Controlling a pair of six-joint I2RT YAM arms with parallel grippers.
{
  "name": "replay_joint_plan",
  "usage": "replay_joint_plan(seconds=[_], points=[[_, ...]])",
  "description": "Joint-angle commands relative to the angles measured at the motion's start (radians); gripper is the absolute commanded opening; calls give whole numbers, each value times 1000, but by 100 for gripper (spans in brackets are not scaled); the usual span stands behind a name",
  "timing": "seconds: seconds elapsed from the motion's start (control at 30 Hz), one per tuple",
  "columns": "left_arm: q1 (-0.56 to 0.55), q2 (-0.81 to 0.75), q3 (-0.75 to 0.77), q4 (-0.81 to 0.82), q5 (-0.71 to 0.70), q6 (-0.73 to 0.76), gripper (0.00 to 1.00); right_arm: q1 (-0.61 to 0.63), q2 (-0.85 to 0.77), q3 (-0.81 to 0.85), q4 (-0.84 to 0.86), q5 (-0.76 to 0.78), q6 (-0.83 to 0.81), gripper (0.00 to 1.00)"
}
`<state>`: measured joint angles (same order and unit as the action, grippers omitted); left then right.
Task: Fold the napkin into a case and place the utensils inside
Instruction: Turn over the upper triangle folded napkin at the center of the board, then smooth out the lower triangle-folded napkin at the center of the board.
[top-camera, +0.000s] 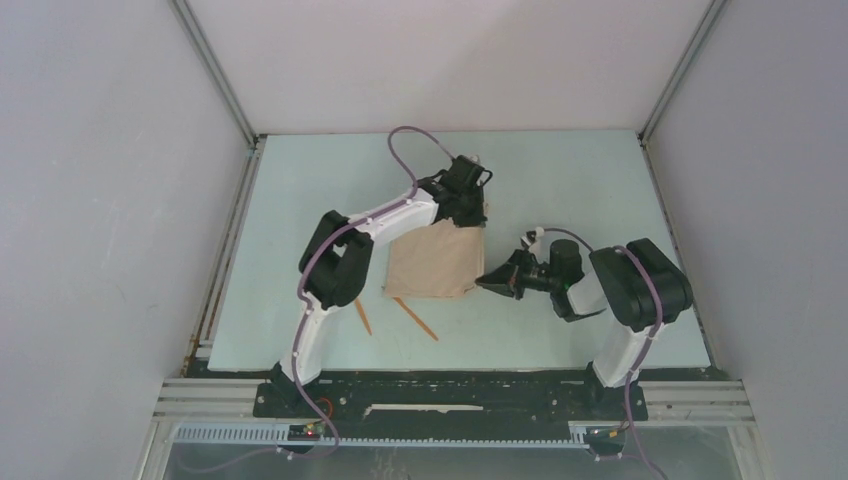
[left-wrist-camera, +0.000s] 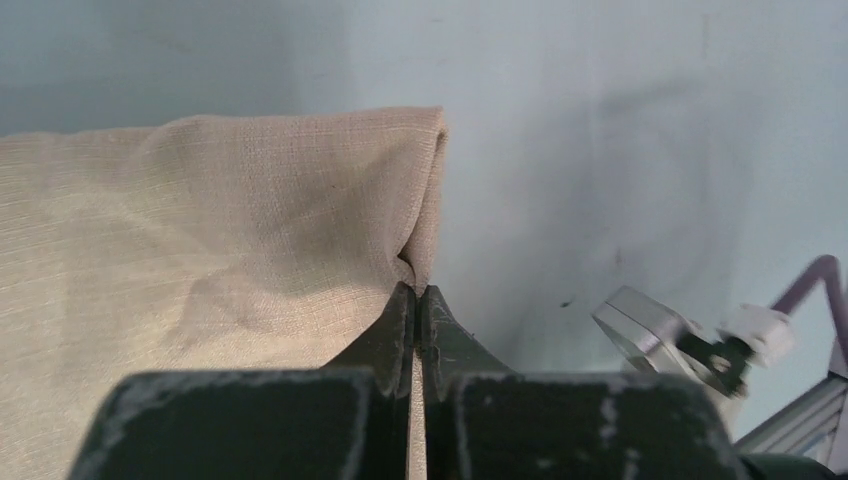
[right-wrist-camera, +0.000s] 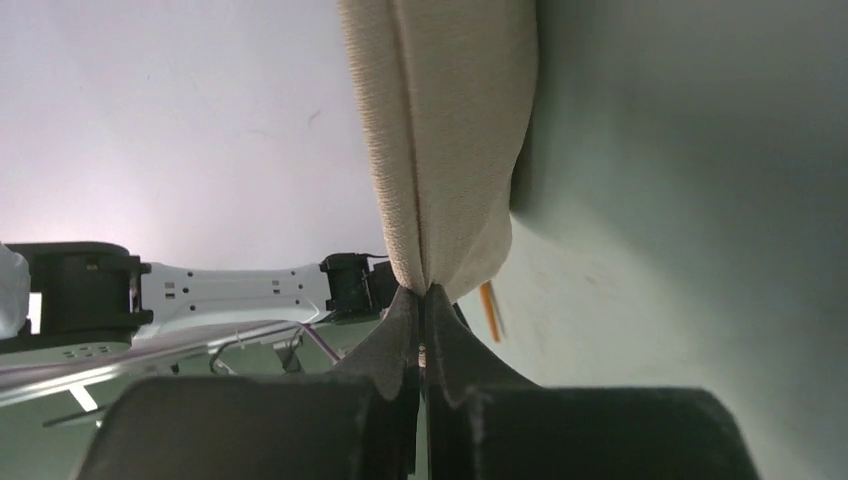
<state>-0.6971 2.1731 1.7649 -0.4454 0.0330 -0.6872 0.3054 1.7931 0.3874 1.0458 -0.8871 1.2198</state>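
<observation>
The beige napkin (top-camera: 435, 262) lies folded on the table's middle, its right side lifted. My left gripper (top-camera: 470, 205) is shut on its far right corner; the left wrist view shows the cloth (left-wrist-camera: 220, 230) pinched between the closed jaws (left-wrist-camera: 418, 292). My right gripper (top-camera: 484, 281) is shut on the near right corner; the right wrist view shows the cloth (right-wrist-camera: 450, 140) held in its jaws (right-wrist-camera: 422, 292). Two orange utensils lie near the napkin's front edge: one (top-camera: 416, 320) in front of it, one (top-camera: 363, 317) to the left, partly behind my left arm. One shows in the right wrist view (right-wrist-camera: 489, 312).
The pale green table (top-camera: 300, 200) is walled by white panels on the left, back and right. A black rail (top-camera: 450, 395) runs along the near edge between the arm bases. My left arm (top-camera: 340, 260) arches over the napkin's left side.
</observation>
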Motion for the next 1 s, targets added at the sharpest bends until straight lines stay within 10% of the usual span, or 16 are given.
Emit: replay_joint_plan(seconds=[0.0,0.3,0.43,0.7,0.97], points=[[-25,52,155,80,26,35,0,-87,-47,-51,-154,-120,-179,0],[-40,149,247,99,120,12,4,-207,-316,57,-991,73,-626,0],[-40,135,274,70,150,10,26,-235,-315,155,-1284,182,-739,4],[-28,-218,34,7,170,30,54,-243,-472,201,-1478,409,-765,48],[-18,-638,-448,93,207,63,56,-173,-402,258,-1448,403,-737,55]])
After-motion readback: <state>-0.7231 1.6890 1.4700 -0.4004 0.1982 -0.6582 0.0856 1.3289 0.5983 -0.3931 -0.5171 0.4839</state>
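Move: Both my hands still hold the napkin by its right edge, near its two right corners. The board spot for my left hand's corner is about 7 cm to its right and 1 cm below. My right hand's spot is some 9 cm to its right, 1 cm back and 3 cm down. From that hand the napkin's middle lies about 8 cm ahead and 8 cm left, the knife 8 cm back and 13 cm left, the fork 5 cm back and 24 cm left. I draw the napkin's right edge to my right with both hands, my left staying low for about 7 cm, my right sinking as it goes and tipping its fingers some 40 degrees downward. Both grippers open; my left then lifts clear about 13 cm while swinging back and left, and my right carries on past the near corner, open and low. ##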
